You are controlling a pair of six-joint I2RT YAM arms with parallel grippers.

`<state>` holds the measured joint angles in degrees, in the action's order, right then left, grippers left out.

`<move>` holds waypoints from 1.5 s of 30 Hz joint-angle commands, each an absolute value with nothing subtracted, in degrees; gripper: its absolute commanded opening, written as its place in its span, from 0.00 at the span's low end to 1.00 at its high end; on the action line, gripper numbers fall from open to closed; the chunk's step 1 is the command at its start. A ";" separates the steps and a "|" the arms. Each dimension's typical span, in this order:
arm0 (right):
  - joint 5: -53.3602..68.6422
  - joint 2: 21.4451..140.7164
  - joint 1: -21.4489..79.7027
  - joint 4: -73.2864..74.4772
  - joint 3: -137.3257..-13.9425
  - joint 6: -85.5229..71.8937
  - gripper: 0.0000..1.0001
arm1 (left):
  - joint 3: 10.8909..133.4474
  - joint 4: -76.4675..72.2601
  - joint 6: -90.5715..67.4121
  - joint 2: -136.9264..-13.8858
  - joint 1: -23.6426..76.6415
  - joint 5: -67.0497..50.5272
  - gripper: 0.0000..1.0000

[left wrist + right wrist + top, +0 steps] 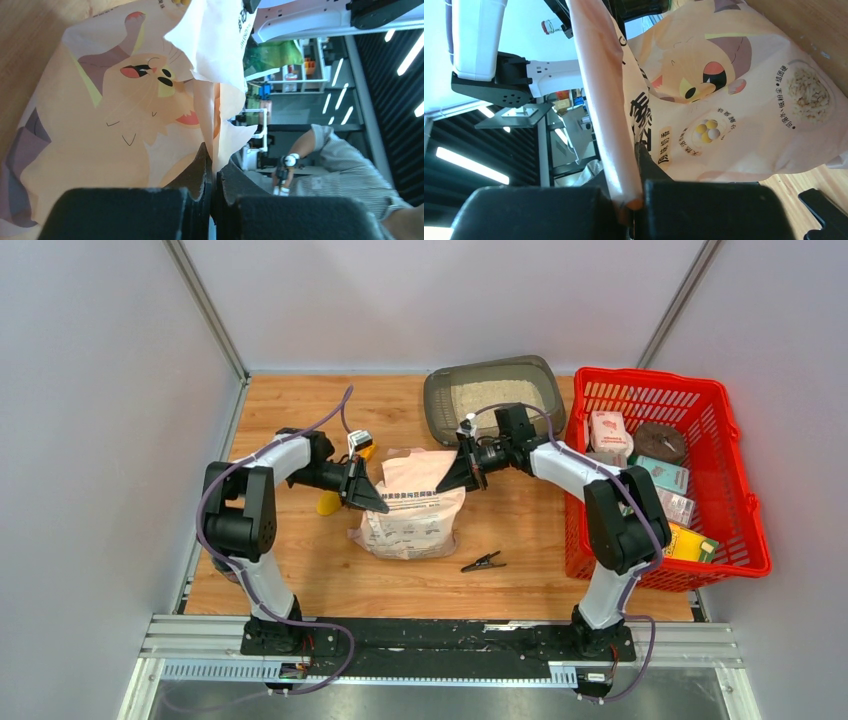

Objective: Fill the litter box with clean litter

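Observation:
The litter box [436, 412], a dark grey tray, lies at the back of the table with pale beige clean litter [495, 395] inside. In front of it a peach litter bag [412, 508] with a cat print sits on the wood. My left gripper [375, 498] is shut on the bag's left top edge; the left wrist view shows the thin bag edge [220, 100] pinched at my left gripper [214, 159]. My right gripper [450, 478] is shut on the bag's right top edge, and in the right wrist view that folded edge [604, 100] runs into my right gripper [628, 172].
A red mesh basket [640, 373] with boxes and packets stands at the right, close to the right arm. A yellow scoop [328, 503] lies left of the bag, partly behind the left arm. A black clip [482, 562] lies in front of the bag.

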<state>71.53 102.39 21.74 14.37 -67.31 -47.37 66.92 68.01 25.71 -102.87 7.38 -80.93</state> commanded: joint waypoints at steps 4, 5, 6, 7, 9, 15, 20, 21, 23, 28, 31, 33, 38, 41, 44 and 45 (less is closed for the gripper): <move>71.45 105.46 19.69 20.38 -74.26 -50.89 0.00 | 67.33 78.22 14.69 -103.62 6.59 -94.13 0.00; 71.63 105.82 19.69 21.26 -74.70 -50.63 0.00 | 66.98 78.31 10.94 -103.97 6.59 -94.22 0.00; 71.20 106.34 19.77 22.84 -75.23 -49.75 0.00 | 66.62 78.40 9.16 -104.32 6.59 -94.22 0.00; 70.76 106.52 19.78 25.11 -75.32 -49.31 0.00 | 66.01 78.40 7.14 -104.67 6.59 -94.22 0.00; 70.05 106.79 19.78 26.54 -75.24 -48.78 0.00 | 65.83 78.22 3.35 -105.38 6.59 -94.31 0.00; 68.73 106.17 19.78 27.43 -74.79 -46.41 0.00 | 68.02 79.80 3.50 -105.47 6.59 -94.31 0.00; 60.44 103.54 16.71 28.63 -86.26 -28.26 0.53 | 72.07 84.99 10.11 -107.04 6.68 -94.31 0.00; 57.77 103.19 15.31 31.00 -89.35 -24.30 0.57 | 71.90 84.99 9.93 -107.31 6.68 -94.31 0.00; 51.98 101.79 14.68 35.40 -94.46 -10.86 0.63 | 71.63 84.99 9.76 -107.66 6.68 -94.31 0.00; 44.65 92.66 19.06 32.11 -94.95 9.19 0.71 | 71.54 85.08 9.23 -107.40 6.85 -94.22 0.00; 40.62 83.19 28.80 29.11 -83.21 25.54 0.78 | 71.54 84.99 9.05 -107.23 6.94 -94.31 0.00; 37.54 79.38 35.64 27.17 -76.85 33.18 0.85 | 71.54 85.08 9.14 -107.05 7.03 -94.22 0.00; 31.82 77.07 42.71 22.42 -68.47 37.44 0.91 | 71.37 84.99 8.88 -106.88 7.03 -94.31 0.00; 30.15 78.92 43.85 20.83 -68.03 38.31 0.93 | 70.93 84.99 9.05 -106.87 7.03 -94.31 0.00; 29.36 80.94 44.74 20.13 -67.24 41.39 0.94 | 70.84 84.99 8.97 -107.14 7.03 -94.22 0.00; 29.18 81.47 44.91 20.13 -67.15 41.66 0.94 | 71.01 84.90 9.05 -107.14 7.03 -94.31 0.00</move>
<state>32.38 80.20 43.86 24.71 -67.51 35.53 69.84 72.20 10.63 -108.18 7.03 -78.91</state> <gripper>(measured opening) 0.937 0.019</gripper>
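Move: The right hand holds the right side of the litter bag's mouth; the bag's middle lies about 6 cm to its left, 3 cm back and 9 cm below. The clip is some 11 cm back, 8 cm right and 18 cm down; the litter box is about 21 cm ahead, 12 cm right and 16 cm down. For the left hand, pinching the mouth's other side, the bag's middle is about 5 cm right, 1 cm ahead and 8 cm down. Almost still at first, the right hand opens wide, lets go of the bag's mouth and swings forward and up, each some 12 cm, away from the bag. It then comes back and down, ending open above the bag's right side, about 3 cm behind and left of its start, wrist rolled roughly 100 degrees about its fingers. The left hand keeps its pinch in place, its wrist turning about 20 degrees. ##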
